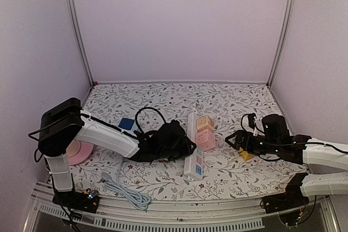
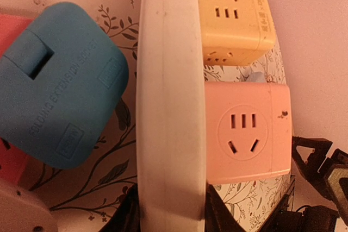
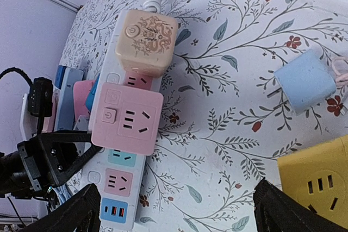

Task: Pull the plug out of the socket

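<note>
The socket is a white strip (image 1: 193, 153) (image 3: 117, 188) lying lengthwise mid-table. Two cube plugs sit in it: a pink one (image 1: 205, 140) (image 3: 126, 120) (image 2: 244, 129) and a beige one (image 1: 204, 123) (image 3: 145, 42) (image 2: 234, 17) behind it. My left gripper (image 1: 182, 146) (image 2: 171, 218) is shut on the strip's near part, with a dark finger pressed against each long side. My right gripper (image 1: 235, 140) (image 3: 179, 215) stands open to the right of the strip. It faces the pink plug, apart from it, with only bare cloth between its fingers.
A yellow cube adapter (image 1: 246, 155) (image 3: 321, 180) lies just under the right gripper. A light blue charger (image 3: 304, 80) sits farther back. Left of the strip are a blue folding extension socket (image 2: 60, 80) (image 1: 126, 124) and a pink round object (image 1: 79, 151). A grey cable (image 1: 128, 191) coils at the near edge.
</note>
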`<state>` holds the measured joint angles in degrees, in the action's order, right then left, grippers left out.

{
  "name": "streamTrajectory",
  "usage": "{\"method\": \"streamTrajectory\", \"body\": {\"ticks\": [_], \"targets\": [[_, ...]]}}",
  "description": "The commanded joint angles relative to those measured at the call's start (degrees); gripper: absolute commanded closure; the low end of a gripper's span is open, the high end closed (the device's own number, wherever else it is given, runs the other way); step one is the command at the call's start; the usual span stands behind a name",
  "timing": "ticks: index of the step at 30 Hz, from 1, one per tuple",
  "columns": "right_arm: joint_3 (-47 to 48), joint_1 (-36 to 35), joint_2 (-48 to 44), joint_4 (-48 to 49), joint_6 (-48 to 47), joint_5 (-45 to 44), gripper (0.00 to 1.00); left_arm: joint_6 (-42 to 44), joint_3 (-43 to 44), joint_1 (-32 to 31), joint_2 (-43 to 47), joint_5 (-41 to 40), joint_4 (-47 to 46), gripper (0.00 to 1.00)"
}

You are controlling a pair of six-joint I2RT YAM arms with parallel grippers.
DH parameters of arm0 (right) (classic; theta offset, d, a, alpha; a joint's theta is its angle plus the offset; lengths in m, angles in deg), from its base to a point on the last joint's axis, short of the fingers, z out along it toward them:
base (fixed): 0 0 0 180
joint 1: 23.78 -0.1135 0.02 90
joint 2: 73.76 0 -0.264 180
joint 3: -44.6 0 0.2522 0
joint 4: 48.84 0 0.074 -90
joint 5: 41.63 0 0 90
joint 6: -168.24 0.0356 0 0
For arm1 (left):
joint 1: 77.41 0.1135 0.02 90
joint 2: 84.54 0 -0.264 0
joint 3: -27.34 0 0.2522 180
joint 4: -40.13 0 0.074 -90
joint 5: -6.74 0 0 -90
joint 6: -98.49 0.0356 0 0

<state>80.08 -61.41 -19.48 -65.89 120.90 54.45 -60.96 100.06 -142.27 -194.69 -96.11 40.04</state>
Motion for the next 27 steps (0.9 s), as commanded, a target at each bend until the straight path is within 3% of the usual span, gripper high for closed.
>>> {"method": "streamTrajectory", "body": {"ticks": [1,14,27], "targets": [[6.95,-1.67,4.96,1.40,-1.40,-0.23,0.01,3.15,-0.69,-0.04,0.21,-2.29,0.22,1.00],[11.23,-3.20,22.45,13.15,0.65,3.89,0.01,3.44,-0.25,-0.81,-0.15,-2.63,0.22,1.00],[13.46,-4.20,31.35,20.06,3.34,6.47,0.03,3.60,0.35,-1.46,-0.66,-2.55,0.35,1.00]]}}
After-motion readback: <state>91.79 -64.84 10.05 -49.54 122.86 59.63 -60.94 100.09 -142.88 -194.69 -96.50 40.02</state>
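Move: The pink plug, still on the power strip, lies about 12 cm to the right hand's left, 4 cm farther out and 5 cm lower. The peach plug is some 6 cm beyond the pink plug; the loose yellow plug sits roughly 5 cm right of the right hand, 3 cm back and 7 cm below. The strip's middle is around 16 cm left, level fore and aft. From the left hand the pink plug is about 5 cm ahead and 6 cm right, nearly level. The pink plug is what the right hand heads for, its fingers wide open: the hand goes about 8 cm left and 4 cm forward, away from the yellow plug, rising some 2 cm first and then sinking about 5 cm to come in close beside the pink plug. The left hand keeps its grip on the power strip and holds it in place. ##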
